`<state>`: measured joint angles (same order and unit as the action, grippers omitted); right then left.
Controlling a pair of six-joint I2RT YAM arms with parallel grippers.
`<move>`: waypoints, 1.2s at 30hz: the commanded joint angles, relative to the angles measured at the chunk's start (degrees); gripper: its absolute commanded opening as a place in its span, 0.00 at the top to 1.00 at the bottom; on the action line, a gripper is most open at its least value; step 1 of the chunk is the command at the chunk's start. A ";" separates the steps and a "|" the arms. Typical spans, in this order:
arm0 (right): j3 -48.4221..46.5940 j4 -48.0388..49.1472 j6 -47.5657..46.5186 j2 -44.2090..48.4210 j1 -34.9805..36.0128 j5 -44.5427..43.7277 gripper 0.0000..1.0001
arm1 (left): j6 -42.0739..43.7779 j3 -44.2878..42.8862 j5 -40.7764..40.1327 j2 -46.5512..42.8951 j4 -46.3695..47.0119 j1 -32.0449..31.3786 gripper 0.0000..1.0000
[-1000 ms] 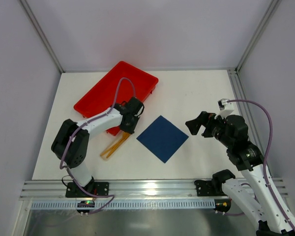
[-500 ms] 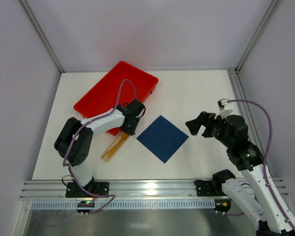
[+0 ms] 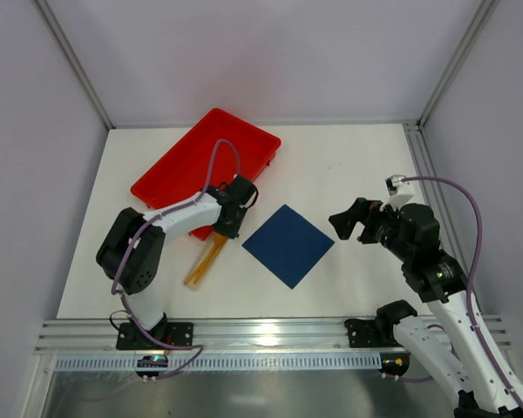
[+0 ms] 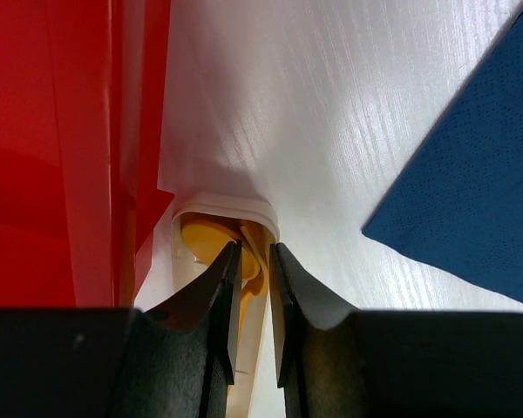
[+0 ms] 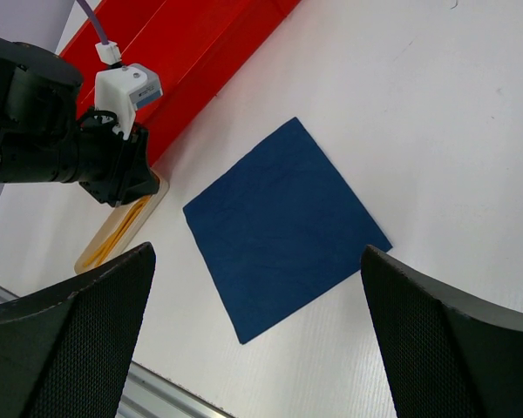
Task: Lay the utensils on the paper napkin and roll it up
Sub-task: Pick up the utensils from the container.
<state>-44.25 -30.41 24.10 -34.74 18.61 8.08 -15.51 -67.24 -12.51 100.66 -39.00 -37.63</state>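
The orange utensils [image 3: 204, 261] lie bundled in a narrow, pale open container between the red tray and the paper napkin [image 3: 288, 245], a dark blue square flat on the table. My left gripper [image 3: 225, 228] is down on their upper end. In the left wrist view its jaws [image 4: 253, 254] are narrow, pinching the orange handles, with a spoon bowl [image 4: 200, 239] just ahead and the napkin's corner [image 4: 479, 200] to the right. My right gripper [image 3: 343, 221] hovers wide open right of the napkin [image 5: 283, 226], holding nothing. It looks across at the napkin.
The red tray [image 3: 183, 165] lies tilted at the back left, its edge [image 4: 70, 131] close beside the left fingers. A pale beige walled container holds the utensils. An aluminium rail [image 3: 270, 335] runs along the near table edge.
The left jaws have narrowed on the utensils. The bundle's near end has swung to the right and the pieces have drawn together. The right arm has not moved.
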 commanded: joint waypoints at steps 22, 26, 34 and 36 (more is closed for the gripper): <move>-0.22 1.50 -0.37 -0.24 -0.24 1.77 0.00 | -2.34 3.60 -1.37 -10.49 -9.60 0.01 0.73; -0.05 1.15 -0.54 0.81 -0.16 1.50 0.00 | -1.37 5.98 1.08 -10.66 -7.23 1.32 0.74; 0.04 0.62 -0.81 2.48 -0.15 1.24 0.00 | -1.54 6.42 0.65 -7.50 -7.40 1.50 0.73; 0.13 0.71 -0.81 2.66 -0.24 1.33 0.00 | -1.98 6.07 0.56 -6.62 -7.67 1.59 0.73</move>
<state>-44.01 -30.48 24.08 -32.77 18.61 9.02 -17.41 -61.04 -11.88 92.92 -46.59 -36.29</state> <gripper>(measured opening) 0.996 0.267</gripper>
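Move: Just past the middle of the orange utensils, the left hand hovers by their bowl ends. The utensils' middle lies about 6 cm back and 5 cm left of the hand, 2 cm lower, in the narrow container centred at the same spot. The blue napkin's middle is some 18 cm right and 3 cm back; the red tray's, about 19 cm ahead and 6 cm left. From the idle right hand, the utensils lie roughly 37 cm left, 1 cm back and 22 cm down. Rising about 4 cm from the bowl end of the container, the left hand then travels back and left along the utensils, about 6 cm in all, mostly while sinking again by some 3 cm towards the handles. It tips about 5 degrees and keeps its fingers roughly a quarter open, ending with one on either side of the handles as seen from above; no grip is taken. ##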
